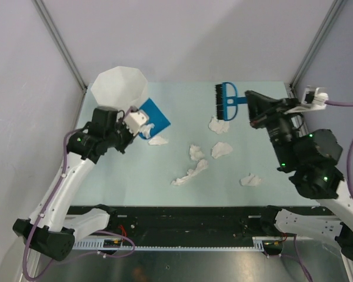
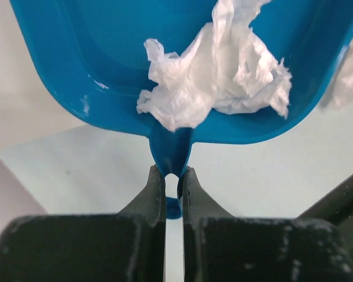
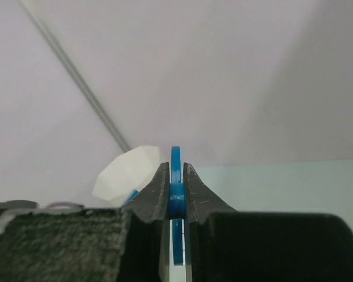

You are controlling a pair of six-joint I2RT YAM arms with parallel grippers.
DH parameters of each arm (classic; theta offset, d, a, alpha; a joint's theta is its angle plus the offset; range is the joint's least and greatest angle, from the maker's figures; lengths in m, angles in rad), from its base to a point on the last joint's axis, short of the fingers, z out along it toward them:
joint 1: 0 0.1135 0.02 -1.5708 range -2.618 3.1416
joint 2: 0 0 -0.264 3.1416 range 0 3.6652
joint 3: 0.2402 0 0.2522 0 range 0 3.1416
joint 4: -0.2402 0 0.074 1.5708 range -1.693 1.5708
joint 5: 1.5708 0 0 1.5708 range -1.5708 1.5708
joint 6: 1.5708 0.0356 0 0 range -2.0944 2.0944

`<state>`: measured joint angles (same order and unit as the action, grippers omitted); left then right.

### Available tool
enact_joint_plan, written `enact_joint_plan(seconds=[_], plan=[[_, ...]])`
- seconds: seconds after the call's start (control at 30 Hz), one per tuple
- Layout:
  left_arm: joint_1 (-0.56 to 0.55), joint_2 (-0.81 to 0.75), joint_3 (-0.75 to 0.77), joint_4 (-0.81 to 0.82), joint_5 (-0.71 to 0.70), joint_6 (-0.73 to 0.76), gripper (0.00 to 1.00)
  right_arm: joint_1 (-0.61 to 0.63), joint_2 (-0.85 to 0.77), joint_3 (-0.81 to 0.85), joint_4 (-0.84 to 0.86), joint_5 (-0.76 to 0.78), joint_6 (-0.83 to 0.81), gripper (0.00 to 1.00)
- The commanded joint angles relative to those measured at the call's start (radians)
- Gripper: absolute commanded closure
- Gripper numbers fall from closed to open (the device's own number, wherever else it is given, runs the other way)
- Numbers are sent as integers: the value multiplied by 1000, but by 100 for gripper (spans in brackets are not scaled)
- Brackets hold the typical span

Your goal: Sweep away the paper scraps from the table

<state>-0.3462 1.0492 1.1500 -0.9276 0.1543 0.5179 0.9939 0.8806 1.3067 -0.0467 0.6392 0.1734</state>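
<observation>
Several white paper scraps lie on the mint-green table: one beside the dustpan, one under the brush, and others in the middle and to the right. My left gripper is shut on the handle of the blue dustpan. A crumpled scrap lies in the pan. My right gripper is shut on the handle of the blue brush, which is held at the far side of the table.
A tall white faceted bin stands at the far left corner, right behind the dustpan. Grey walls enclose the table on three sides. A black rail runs along the near edge.
</observation>
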Motion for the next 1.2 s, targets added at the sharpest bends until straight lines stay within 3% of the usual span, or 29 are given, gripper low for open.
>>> enact_joint_plan(seconds=[0.0, 0.13, 0.47, 0.67, 0.83, 1.0, 1.17], plan=[[-5, 69, 180, 16, -53, -94, 100, -66, -47, -41, -205, 33, 1, 100], [-5, 112, 296, 13, -42, -105, 100, -103, -103, -67, -303, 27, 34, 100], [92, 359, 724, 1, -292, -157, 100, -150, -132, -98, -412, -53, 38, 100], [89, 469, 904, 4, -642, -59, 100, -156, -127, -116, -417, -114, 32, 100], [27, 540, 926, 27, -966, 135, 100, -156, -91, -142, -377, -255, 2, 100], [4, 595, 884, 47, -1160, 318, 100, -158, -55, -153, -341, -427, 8, 100], [4, 620, 824, 163, -1314, 489, 100, -159, -61, -181, -305, -478, 18, 100]])
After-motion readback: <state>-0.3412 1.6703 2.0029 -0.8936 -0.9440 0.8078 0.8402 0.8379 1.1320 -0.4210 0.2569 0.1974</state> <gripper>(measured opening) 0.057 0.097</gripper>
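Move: The left hand grips the dustpan with a scrap on it; the bin's mouth is about 12 cm ahead, 4 cm left and 8 cm above, while the bin-side scrap lies 4 cm ahead, 9 cm right and 21 cm below. From the right hand, holding the brush high, the small scrap is roughly 1 cm ahead, 12 cm left and 50 below; at the same depth, the flat scrap is 2 cm ahead and 3 left, the long scrap 8 cm back and 14 left. Still gripping the handle, the left hand lifts the loaded dustpan about 19 cm while reaching forward, then swings it left to the bin's mouth, turning counter-clockwise and finally rolling the pan's left side up towards a dump on the right. The right hand keeps the brush and sinks some 15 cm towards the small scrap, first drifting right, then coming back left as its fingers tip down. ##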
